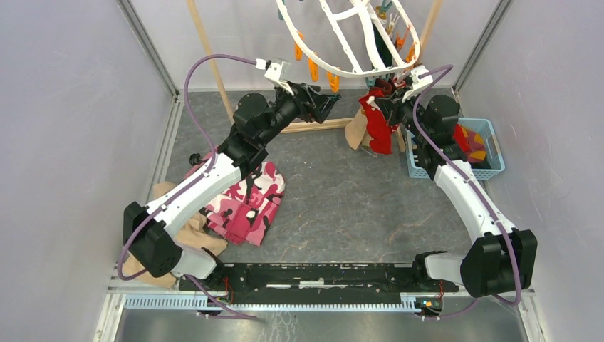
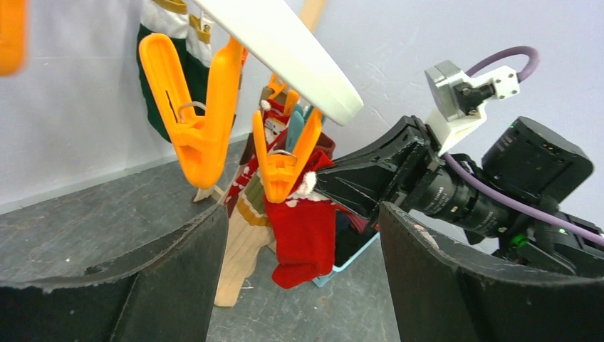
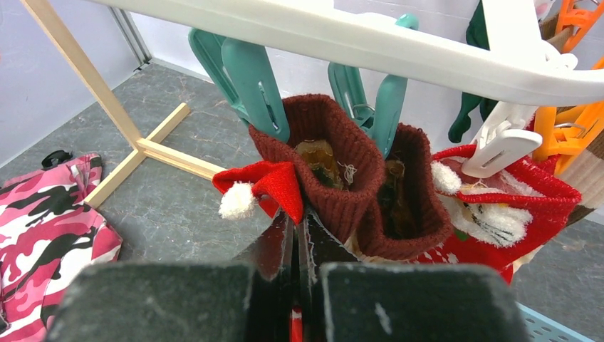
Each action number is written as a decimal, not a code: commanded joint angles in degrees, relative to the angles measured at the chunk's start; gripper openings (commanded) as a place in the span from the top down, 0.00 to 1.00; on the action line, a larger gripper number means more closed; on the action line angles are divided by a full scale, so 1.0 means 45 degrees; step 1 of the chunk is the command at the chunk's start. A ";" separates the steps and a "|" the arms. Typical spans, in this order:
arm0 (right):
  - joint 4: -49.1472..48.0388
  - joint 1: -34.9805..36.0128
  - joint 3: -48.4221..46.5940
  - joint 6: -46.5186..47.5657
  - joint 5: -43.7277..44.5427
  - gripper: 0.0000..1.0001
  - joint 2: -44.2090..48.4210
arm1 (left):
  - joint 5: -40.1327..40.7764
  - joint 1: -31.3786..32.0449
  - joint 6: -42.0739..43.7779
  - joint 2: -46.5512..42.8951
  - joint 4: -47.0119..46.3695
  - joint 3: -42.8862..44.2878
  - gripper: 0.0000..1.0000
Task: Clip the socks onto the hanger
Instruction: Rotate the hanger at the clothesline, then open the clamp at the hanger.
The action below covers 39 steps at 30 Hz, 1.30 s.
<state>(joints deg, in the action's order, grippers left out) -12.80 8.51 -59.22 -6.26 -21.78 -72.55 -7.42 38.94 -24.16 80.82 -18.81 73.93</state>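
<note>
The white hanger point(image 1: 354, 44) hangs tilted at the back, with orange clips point(image 2: 201, 121) and teal clips point(image 3: 251, 77) dangling from it. My right gripper point(image 3: 295, 221) is shut on a red sock with a white pompom point(image 3: 274, 187), held up just under the frame, beside two maroon socks point(image 3: 329, 160) pinched in teal clips. In the left wrist view that red sock point(image 2: 306, 235) hangs below an orange clip point(image 2: 285, 160), next to a tan-striped sock point(image 2: 242, 235). My left gripper point(image 2: 303, 212) stands open and empty, facing the clips from the left point(image 1: 327, 100).
A pink camouflage cloth point(image 1: 246, 199) and a tan cloth point(image 1: 189, 239) lie under the left arm. The wooden pole rack point(image 1: 214, 64) stands at the back. A blue basket point(image 1: 493, 169) with socks sits at the right wall. A dark green sock point(image 2: 151, 85) hangs clipped.
</note>
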 commanded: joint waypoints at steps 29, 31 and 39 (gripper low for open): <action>-0.0260 -0.0026 -0.0355 -0.0126 0.0217 1.00 0.0064 | 0.0890 0.0311 0.1052 0.1394 -0.0703 0.2093 0.32; -0.0249 -0.0032 -0.0355 -0.0112 0.0231 1.00 0.0068 | 0.0929 0.0314 0.1070 0.1430 -0.0703 0.2155 0.35; -0.0230 -0.0022 -0.0353 -0.0118 0.0231 1.00 0.0090 | 0.1118 0.0331 0.1202 0.1498 -0.0604 0.2403 0.50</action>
<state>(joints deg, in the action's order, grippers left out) -12.80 8.51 -59.22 -6.26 -21.78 -72.62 -3.81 40.01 -21.52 87.39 -19.40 81.82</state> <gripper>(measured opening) 0.014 0.522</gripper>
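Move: The orange clip the left fingers go for hangs about 4 cm ahead of them, 2 cm right and 2 cm up. The hanger rim passes some 4 cm above that clip; a second orange clip is about 6 cm ahead, 3 cm left and 3 cm up from the left hand. The red sock hangs roughly 9 cm ahead, 12 cm right and 8 cm lower. From the right hand the aimed-at clip lies some 10 cm left, 5 cm back and 6 cm up. Left hand eases forward, right and up, about 3.5 cm, towards the orange clip, its open fingers closing partway. ##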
